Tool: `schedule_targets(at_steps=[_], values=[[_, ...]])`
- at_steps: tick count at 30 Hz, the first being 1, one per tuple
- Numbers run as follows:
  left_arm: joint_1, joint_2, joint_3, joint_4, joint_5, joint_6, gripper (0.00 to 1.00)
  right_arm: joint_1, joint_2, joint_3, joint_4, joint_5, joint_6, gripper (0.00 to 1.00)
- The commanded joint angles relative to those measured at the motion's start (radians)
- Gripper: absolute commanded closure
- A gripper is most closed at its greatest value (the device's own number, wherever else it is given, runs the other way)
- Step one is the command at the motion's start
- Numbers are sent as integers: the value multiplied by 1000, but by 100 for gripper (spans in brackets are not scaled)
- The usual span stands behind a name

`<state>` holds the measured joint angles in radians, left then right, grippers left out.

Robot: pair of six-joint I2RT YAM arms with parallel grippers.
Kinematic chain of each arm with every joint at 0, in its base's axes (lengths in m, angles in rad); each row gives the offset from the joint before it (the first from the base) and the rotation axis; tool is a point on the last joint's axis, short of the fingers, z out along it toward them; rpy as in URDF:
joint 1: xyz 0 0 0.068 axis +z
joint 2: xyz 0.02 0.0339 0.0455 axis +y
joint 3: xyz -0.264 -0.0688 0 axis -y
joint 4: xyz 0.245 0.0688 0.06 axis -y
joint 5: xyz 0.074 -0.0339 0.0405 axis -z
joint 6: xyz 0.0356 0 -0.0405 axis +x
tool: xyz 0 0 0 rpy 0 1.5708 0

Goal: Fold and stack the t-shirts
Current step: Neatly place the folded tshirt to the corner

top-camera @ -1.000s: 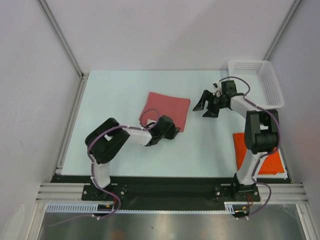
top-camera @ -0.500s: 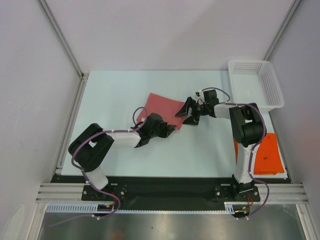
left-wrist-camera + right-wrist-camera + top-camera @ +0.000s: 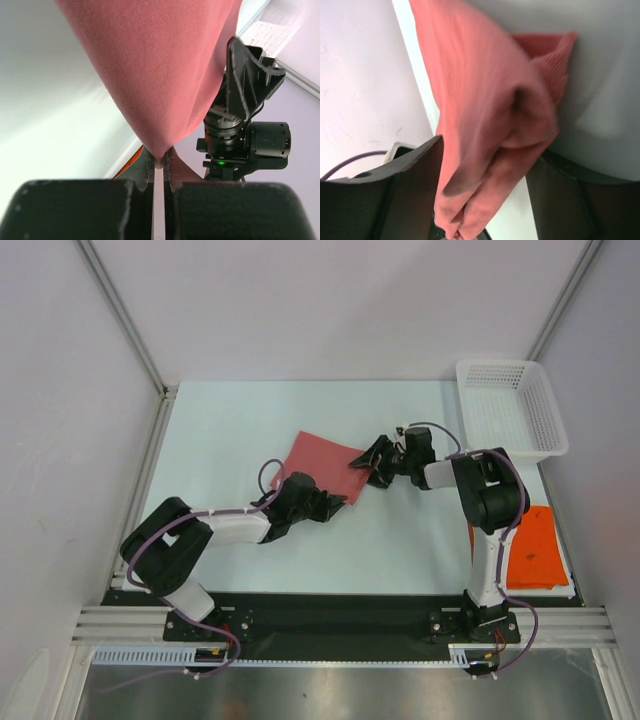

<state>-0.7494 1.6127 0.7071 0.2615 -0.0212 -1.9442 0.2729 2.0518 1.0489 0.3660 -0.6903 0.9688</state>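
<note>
The dusty pink-red t-shirt lies folded near the middle of the table. My left gripper is at the shirt's near edge, shut on a pinch of the pink cloth. My right gripper is at the shirt's right edge. Its jaws stand open, with a bunched fold of the pink shirt between the two fingers. The orange t-shirt lies flat at the near right of the table, partly behind the right arm.
A white perforated basket stands at the far right corner. Metal frame rails run along the table's left side and near edge. The two arms reach in towards each other over the table's middle.
My right gripper has swung left from open table to the pink shirt's right edge, its jaws narrowing around the cloth. My left arm has risen a little, dragging the shirt's near edge slightly left.
</note>
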Motion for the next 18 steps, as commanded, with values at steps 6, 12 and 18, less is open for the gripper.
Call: schedule_targets(at_steps=[6, 12, 18], values=[[-10, -80, -44, 25, 12, 27, 100, 20, 65, -6, 188, 239, 44, 57], [-5, -88, -43, -5, 116, 89, 91, 45, -27, -20, 15, 370, -105, 100], [47, -34, 25, -166, 431, 634, 65, 104, -323, -119, -330, 622, -255, 100]])
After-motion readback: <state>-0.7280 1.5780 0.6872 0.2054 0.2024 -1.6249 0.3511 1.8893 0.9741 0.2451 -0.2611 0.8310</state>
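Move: The folded t-shirt's right edge lies between the right hand's open fingers, the spot to be pinched about 3 cm ahead and 2 cm below; the shirt's middle is some 11 cm left and 1 cm ahead. From that hand the white basket is roughly 32 cm right and 14 cm ahead, the orange cloth 34 cm right and 19 cm back. The left hand still holds the near corner, the shirt's middle about 8 cm ahead, 5 cm left and below. The right fingers slide about 3 cm forward around the t-shirt's right edge, sink some 2 cm and shut, pinching it near the table. They then draw back and right with a small lift, the wrist rolling left side down. The left hand eases back about 4 cm, opening partly late on to let go of the near corner as it turns some 20 degrees clockwise. ##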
